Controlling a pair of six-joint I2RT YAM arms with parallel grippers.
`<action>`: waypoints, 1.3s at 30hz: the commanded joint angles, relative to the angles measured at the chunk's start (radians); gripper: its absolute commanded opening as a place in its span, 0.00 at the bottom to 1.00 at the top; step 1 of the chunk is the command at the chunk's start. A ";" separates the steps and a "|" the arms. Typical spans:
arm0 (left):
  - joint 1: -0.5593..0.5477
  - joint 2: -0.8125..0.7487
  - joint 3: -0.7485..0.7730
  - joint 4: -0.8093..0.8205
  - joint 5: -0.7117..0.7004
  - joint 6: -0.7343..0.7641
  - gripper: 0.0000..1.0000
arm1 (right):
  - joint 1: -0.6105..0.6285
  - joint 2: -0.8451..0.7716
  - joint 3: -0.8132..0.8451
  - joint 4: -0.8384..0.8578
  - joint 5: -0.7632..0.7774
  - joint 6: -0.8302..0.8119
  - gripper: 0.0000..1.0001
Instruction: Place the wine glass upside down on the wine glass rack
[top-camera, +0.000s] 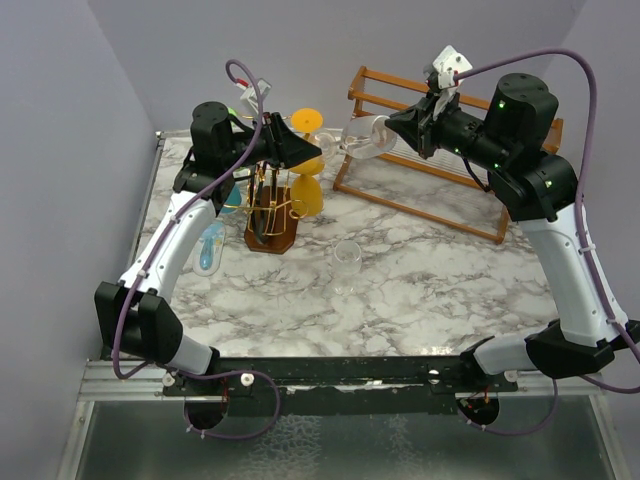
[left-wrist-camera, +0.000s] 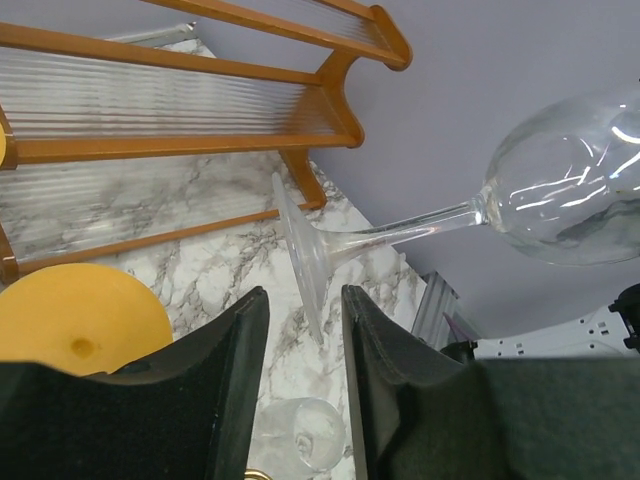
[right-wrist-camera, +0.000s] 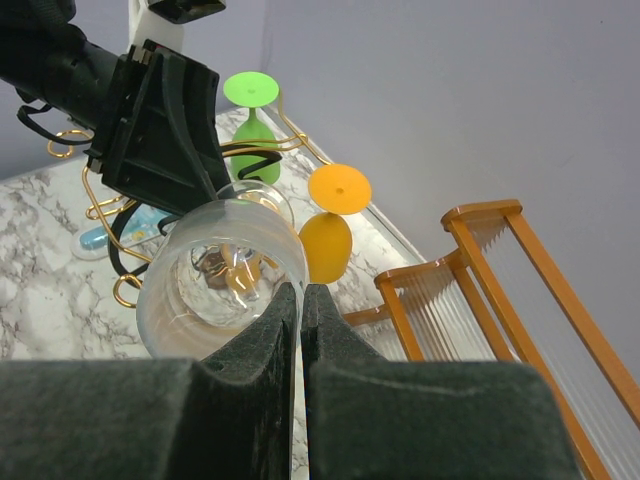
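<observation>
My right gripper (top-camera: 388, 126) holds the clear wine glass (top-camera: 364, 136) sideways in the air, shut on the bowl's rim (right-wrist-camera: 292, 262) with one finger inside the bowl and one outside. The glass's stem and round foot (left-wrist-camera: 300, 250) point toward my left gripper (top-camera: 306, 150). The left gripper (left-wrist-camera: 305, 292) stands partly open, with the edge of the foot reaching in between its fingertips; I see no contact. The wine glass rack (top-camera: 268, 205), gold wire on a dark wooden base, stands just under the left gripper. A yellow glass (top-camera: 308, 192) hangs upside down on it, and a green one (right-wrist-camera: 254, 128) too.
A larger wooden slatted rack (top-camera: 440, 175) stands at the back right, behind the held glass. Another clear glass (top-camera: 347, 256) rests on the marble table (top-camera: 420, 280) in front of the gold rack. A blue item (top-camera: 209, 246) lies left of the rack's base.
</observation>
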 joint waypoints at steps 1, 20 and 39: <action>0.003 0.008 -0.013 0.071 0.060 -0.033 0.34 | 0.001 -0.031 0.025 0.072 -0.033 0.014 0.02; 0.017 -0.014 0.000 0.041 0.043 -0.002 0.00 | 0.000 -0.052 -0.039 0.074 0.000 -0.036 0.18; 0.070 -0.108 0.273 -0.527 -0.290 0.675 0.00 | 0.001 -0.133 -0.303 0.158 0.197 -0.242 0.93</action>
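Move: Right between the left hand's open fingers lies the foot of the clear wine glass, its middle about 1 cm ahead, 1 cm right and 2 cm above. The near orange glass on the rack is some 5 cm ahead, 3 cm left and 11 cm below this hand; the outer one is about 10 cm ahead, 3 cm left, 7 cm below. From the right hand, still pinching the rim, that clear foot lies about 6 cm ahead, 11 cm left and 6 cm below. Closing almost on the spot, the left fingers pinch the lower edge of the clear glass's foot; only then does the right hand open wide, let go of the rim and shift a couple of centimetres to its right. The left hand carries the glass about 6 cm left and 2 cm forward, dipping slightly before rising, its wrist turning some 25 degrees, fingertips tipping up and swinging counter-clockwise. ##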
